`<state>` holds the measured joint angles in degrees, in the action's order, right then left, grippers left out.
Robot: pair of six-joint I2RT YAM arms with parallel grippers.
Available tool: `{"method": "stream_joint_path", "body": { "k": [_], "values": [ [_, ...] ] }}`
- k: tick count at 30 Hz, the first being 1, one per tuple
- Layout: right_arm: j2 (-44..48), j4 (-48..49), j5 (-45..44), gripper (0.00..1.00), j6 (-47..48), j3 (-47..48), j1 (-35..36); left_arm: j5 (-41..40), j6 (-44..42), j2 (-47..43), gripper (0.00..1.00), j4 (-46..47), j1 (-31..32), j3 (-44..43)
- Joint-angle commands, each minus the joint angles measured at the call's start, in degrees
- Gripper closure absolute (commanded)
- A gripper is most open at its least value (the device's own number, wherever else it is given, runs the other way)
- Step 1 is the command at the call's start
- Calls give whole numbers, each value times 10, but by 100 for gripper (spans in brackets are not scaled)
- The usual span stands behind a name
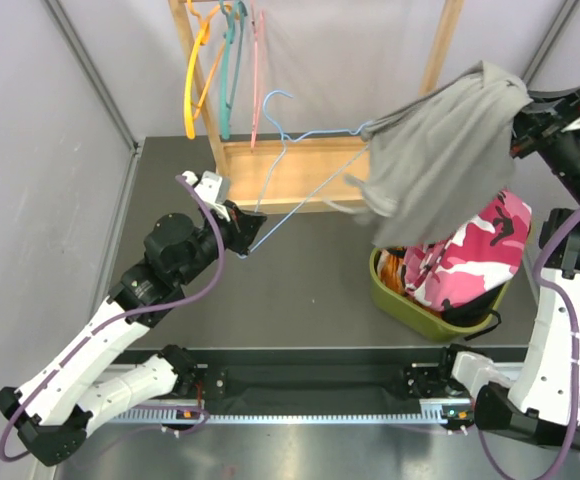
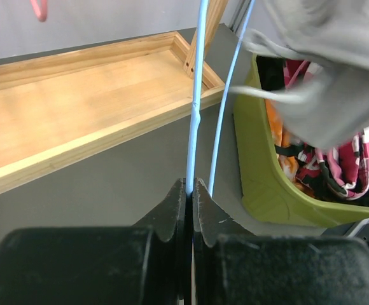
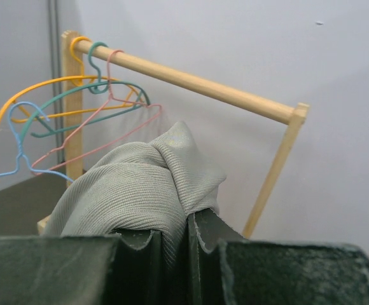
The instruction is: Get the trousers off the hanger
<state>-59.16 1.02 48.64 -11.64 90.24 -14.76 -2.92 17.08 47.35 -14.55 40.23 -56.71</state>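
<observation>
The light grey trousers (image 1: 440, 160) hang bunched in the air above the green basket (image 1: 410, 310). My right gripper (image 1: 518, 112) is shut on their top fold (image 3: 140, 184), with cloth pinched between its fingers (image 3: 207, 232). My left gripper (image 1: 248, 238) is shut on the thin wire of a light blue hanger (image 1: 315, 195), high over the table. In the left wrist view the wire (image 2: 196, 95) runs up from my left gripper (image 2: 191, 184) towards the grey cloth (image 2: 337, 76). I cannot tell whether the hanger's far end is still inside the cloth. Pink floral trousers (image 1: 470, 250) and orange trousers (image 1: 390, 265) lie in the basket.
A wooden rack with a tray base (image 1: 290, 170) stands at the back; its bar (image 3: 203, 86) carries a yellow hanger (image 1: 192, 80), a teal hanger (image 1: 228, 70) and a pink hanger (image 1: 256, 70). Grey walls close in on both sides. The basket (image 2: 267, 184) sits right of the rack base.
</observation>
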Motion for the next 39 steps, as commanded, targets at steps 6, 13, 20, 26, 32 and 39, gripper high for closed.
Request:
{"method": "stream_joint_path", "body": {
  "k": [6, 13, 20, 26, 32, 39],
  "values": [
    [51, 27, -87, 100, 5, 29, -94, -36, -28, -1, 100, 22, -2, 11],
    [81, -106, -158, 100, 112, -12, -126, -33, -56, 2, 100, 28, -2, -4],
    [118, -181, -164, 100, 228, -135, -129, -28, -74, 17, 100, 36, -3, -38],
    [121, -268, -163, 100, 341, -269, -130, -35, -81, 32, 100, 50, -2, -72],
    [93, -336, -137, 93, 422, -362, -130, -53, -90, 76, 100, 77, -2, -105],
    [82, -394, -143, 6, 484, -358, -130, -108, -89, 191, 100, 95, -4, -205]
  ]
}}
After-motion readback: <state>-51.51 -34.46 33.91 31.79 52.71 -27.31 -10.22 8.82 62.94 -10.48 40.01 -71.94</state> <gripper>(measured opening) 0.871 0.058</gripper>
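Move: The right hand, up high with the grey trousers, has the green basket about 9 cm to its right, roughly level in reach and some 46 cm below; the pink trousers lie in it, 10 cm right and 42 below, and the wooden tray stands about 18 cm ahead, 14 left and 56 below. The left hand, gripping the empty blue hanger, has the rail beside the pink hanger some 25 cm ahead and 23 up. The right hand carries the grey trousers to its right by about 12 cm, rising slightly at first, then swoops down some 35 cm into the mouth of the green basket, the wrist turning clockwise and tipping its fingers steeply down, and only at the bottom do the fingers open wide on the cloth. Meanwhile the left hand keeps its pinch on the blue hanger, dips a little, then lifts it forward and up towards the rail, about 6 cm each way. ##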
